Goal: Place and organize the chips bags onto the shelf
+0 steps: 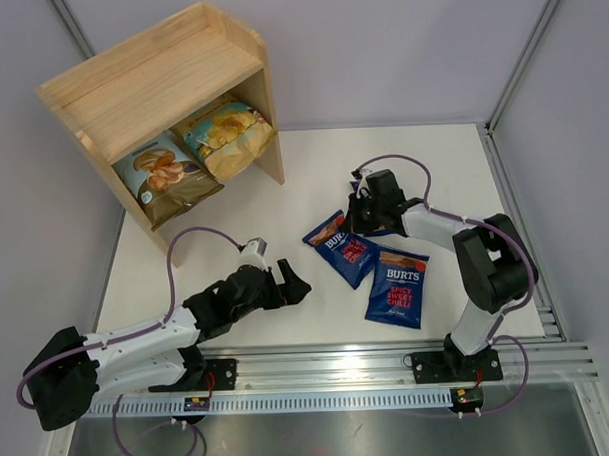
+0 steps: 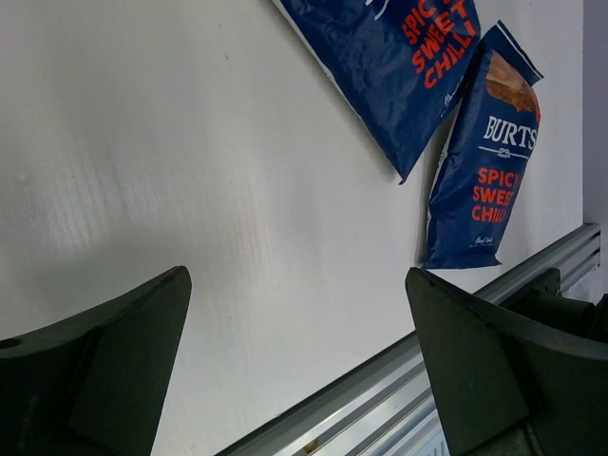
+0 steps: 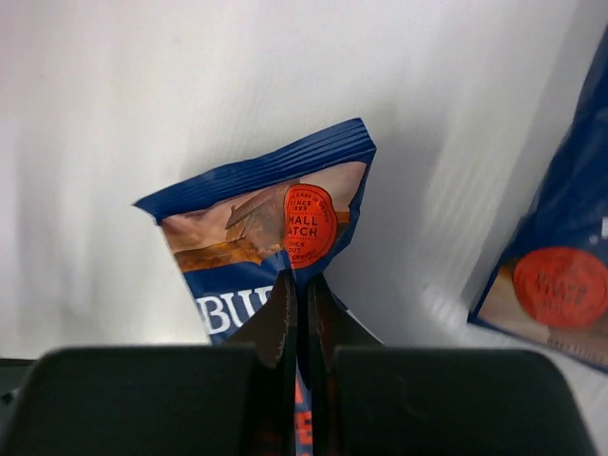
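Observation:
The wooden shelf (image 1: 149, 73) stands at the back left. A pale blue-olive chips bag (image 1: 168, 178) and a tan-yellow one (image 1: 226, 136) lie on its lower tier. Three dark blue Burts bags (image 1: 340, 249) (image 1: 397, 285) are mid-table; the left wrist view shows two of them (image 2: 399, 66) (image 2: 484, 161). My right gripper (image 1: 362, 214) (image 3: 304, 285) is shut, pinching one of these dark blue Burts bags (image 3: 256, 214) just below its top seal. My left gripper (image 1: 291, 278) (image 2: 299, 361) stands open and empty above bare table, left of the blue bags.
An aluminium rail (image 1: 329, 367) (image 2: 399, 380) runs along the near edge by the arm bases. Grey enclosure walls close in the back and both sides. A neighbouring blue bag (image 3: 560, 285) lies right of the held one.

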### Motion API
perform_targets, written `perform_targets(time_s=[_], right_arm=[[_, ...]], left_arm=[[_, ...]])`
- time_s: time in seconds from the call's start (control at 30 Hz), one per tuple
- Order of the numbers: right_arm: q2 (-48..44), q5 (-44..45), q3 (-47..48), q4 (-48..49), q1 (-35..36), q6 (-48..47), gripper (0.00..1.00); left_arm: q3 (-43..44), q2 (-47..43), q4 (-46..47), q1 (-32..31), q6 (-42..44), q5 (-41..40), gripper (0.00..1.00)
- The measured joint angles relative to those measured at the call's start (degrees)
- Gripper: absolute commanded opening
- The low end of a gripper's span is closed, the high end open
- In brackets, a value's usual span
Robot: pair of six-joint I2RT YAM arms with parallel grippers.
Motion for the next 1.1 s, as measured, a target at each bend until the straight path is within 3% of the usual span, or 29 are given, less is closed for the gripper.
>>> perform_targets(time_s=[0.37, 0.73, 0.8, 0.9, 1.03, 1.1], right_arm=[[-18.9, 5.7, -12.0, 12.9, 0.7, 28.5, 0.00], [-34.1, 6.8, -18.0, 19.5, 3.2, 47.0, 0.00], [-36.3, 7.0, -18.8, 20.7, 4.3, 49.2, 0.00], [-39.6, 7.9, -21.0, 22.5, 5.6, 52.2, 0.00], [-43.3, 9.8, -23.1, 22.9, 6.1, 54.8, 0.00], [-44.9, 10.9, -24.0, 22.9, 6.1, 55.8, 0.00]], left_arm=[[0.7, 5.2, 14.5, -0.1, 7.6, 1.7, 0.99], [0.7, 10.1, 31.4, -0.5, 13.5, 2.9, 0.99], [0.7, 11.1, 33.2, -0.5, 13.7, 2.9, 0.96], [0.9, 12.1, 36.4, -0.5, 14.2, 3.6, 0.79], [1.3, 12.6, 42.2, -0.6, 14.3, 5.2, 0.74], [1.3, 12.6, 45.6, -0.6, 14.0, 6.2, 0.62]])
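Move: The right hand already pinches the middle blue chips bag near its top edge; the bag's middle is about 5 cm back, 2 cm left and 3 cm below it. From there the shelf is some 31 cm left and 9 cm ahead, the far blue bag 5 cm ahead and 7 cm right, the near blue bag 13 cm back and 10 cm right. From the open left hand, the held bag's middle lies about 7 cm ahead, 10 cm right and 6 cm lower. Keeping its shut pinch near the top edge, the right hand lifts the middle blue bag steeply, about 22 cm, later drawing back some 7 cm as its wrist rolls over 50 degrees until the fingers point about level, leftward and forward, so that the bag hangs in front of the left hand. The open left hand rises about 11 cm while reaching to its right and slightly forward to the bag's lower end, tipping its fingers up from their downward slant by some 30 degrees, and near the end starts closing them partway around the bag's bottom corner, though a grip isn't yet made. ##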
